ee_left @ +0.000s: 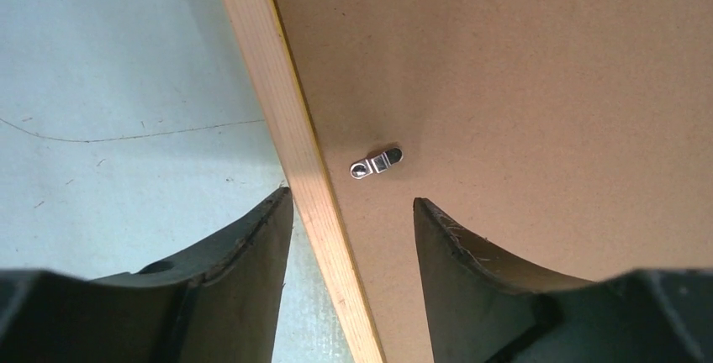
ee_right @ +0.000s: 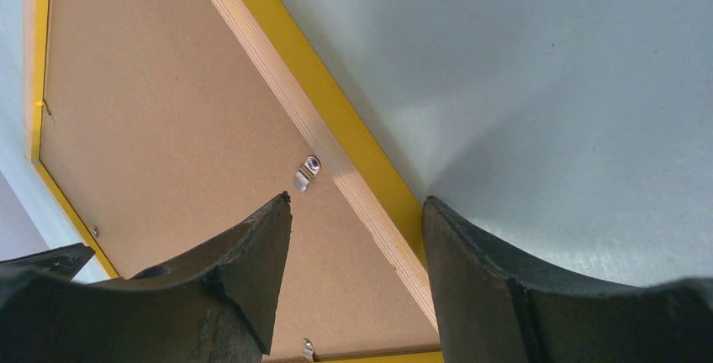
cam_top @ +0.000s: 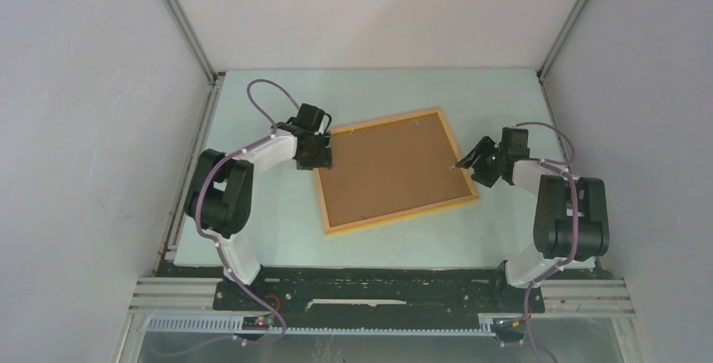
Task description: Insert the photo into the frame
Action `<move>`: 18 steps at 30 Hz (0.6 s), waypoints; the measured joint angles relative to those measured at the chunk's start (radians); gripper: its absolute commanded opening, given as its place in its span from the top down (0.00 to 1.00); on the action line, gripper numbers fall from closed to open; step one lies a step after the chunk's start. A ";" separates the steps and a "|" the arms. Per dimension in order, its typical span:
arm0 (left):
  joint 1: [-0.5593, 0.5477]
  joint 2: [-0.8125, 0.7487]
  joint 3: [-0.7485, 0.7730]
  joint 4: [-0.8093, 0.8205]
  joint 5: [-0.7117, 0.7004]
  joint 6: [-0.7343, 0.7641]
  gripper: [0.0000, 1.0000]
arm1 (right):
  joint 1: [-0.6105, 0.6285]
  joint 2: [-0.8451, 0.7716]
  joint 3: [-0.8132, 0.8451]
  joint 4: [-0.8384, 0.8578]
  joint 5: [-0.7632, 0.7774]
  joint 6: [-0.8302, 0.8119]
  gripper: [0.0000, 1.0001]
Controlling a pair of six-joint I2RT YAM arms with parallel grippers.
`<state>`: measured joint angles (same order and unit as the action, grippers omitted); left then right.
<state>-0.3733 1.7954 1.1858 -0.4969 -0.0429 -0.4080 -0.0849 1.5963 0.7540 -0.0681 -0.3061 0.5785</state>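
Observation:
The frame [cam_top: 395,216] of orange-yellow wood lies face down in the middle of the table, with a brown backing board [cam_top: 391,170] filling it. The photo is hidden. My left gripper [cam_top: 322,155] is at the frame's left side. In the left wrist view it [ee_left: 353,197] is open and straddles the left rail [ee_left: 286,128], with a small metal clip [ee_left: 377,162] just ahead. My right gripper [cam_top: 465,161] is at the frame's right side. Seen from the right wrist it [ee_right: 357,197] is open astride the right rail [ee_right: 286,69], near another clip [ee_right: 307,171].
The pale green tabletop [cam_top: 277,212] shows around the frame. Grey enclosure walls [cam_top: 84,128] stand close on the left, right and back. Both arm bases sit on the black bar [cam_top: 378,283] at the near edge.

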 measured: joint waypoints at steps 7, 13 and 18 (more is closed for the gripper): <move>-0.003 0.023 0.000 0.004 -0.034 -0.005 0.43 | 0.002 0.000 0.000 0.001 0.001 0.000 0.33; -0.008 0.051 0.005 0.018 -0.048 -0.039 0.50 | 0.004 0.000 0.000 0.002 0.003 -0.001 0.34; -0.010 0.052 0.005 0.025 -0.089 -0.108 0.66 | 0.008 0.000 0.000 0.005 0.010 -0.002 0.34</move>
<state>-0.3828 1.8477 1.1912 -0.4717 -0.1314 -0.5163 -0.0769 1.5963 0.7540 -0.0635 -0.2966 0.5762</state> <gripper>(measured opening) 0.411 0.662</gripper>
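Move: The metal clip beside the frame's left bar is barely 1 cm ahead and 1 cm to the right of the left gripper, about 2 cm below it. The nearest stretch of that bar is level with the gripper, about 1 cm to its left and 2 cm down. The backing board's middle is some 20 cm to the right and 2 cm back. From the right gripper, the same clip is roughly 37 cm left and 3 cm ahead. Lower the left gripper about 1.5 cm so its fingers straddle the frame's left bar and the clip's bar-side end. Then narrow the half-open fingers by about a third, easing slightly forward and turning some 5 degrees counter-clockwise, to bring the left finger against the bar's outer edge and the right finger against the clip. Keep the right gripper still astride the right bar. ##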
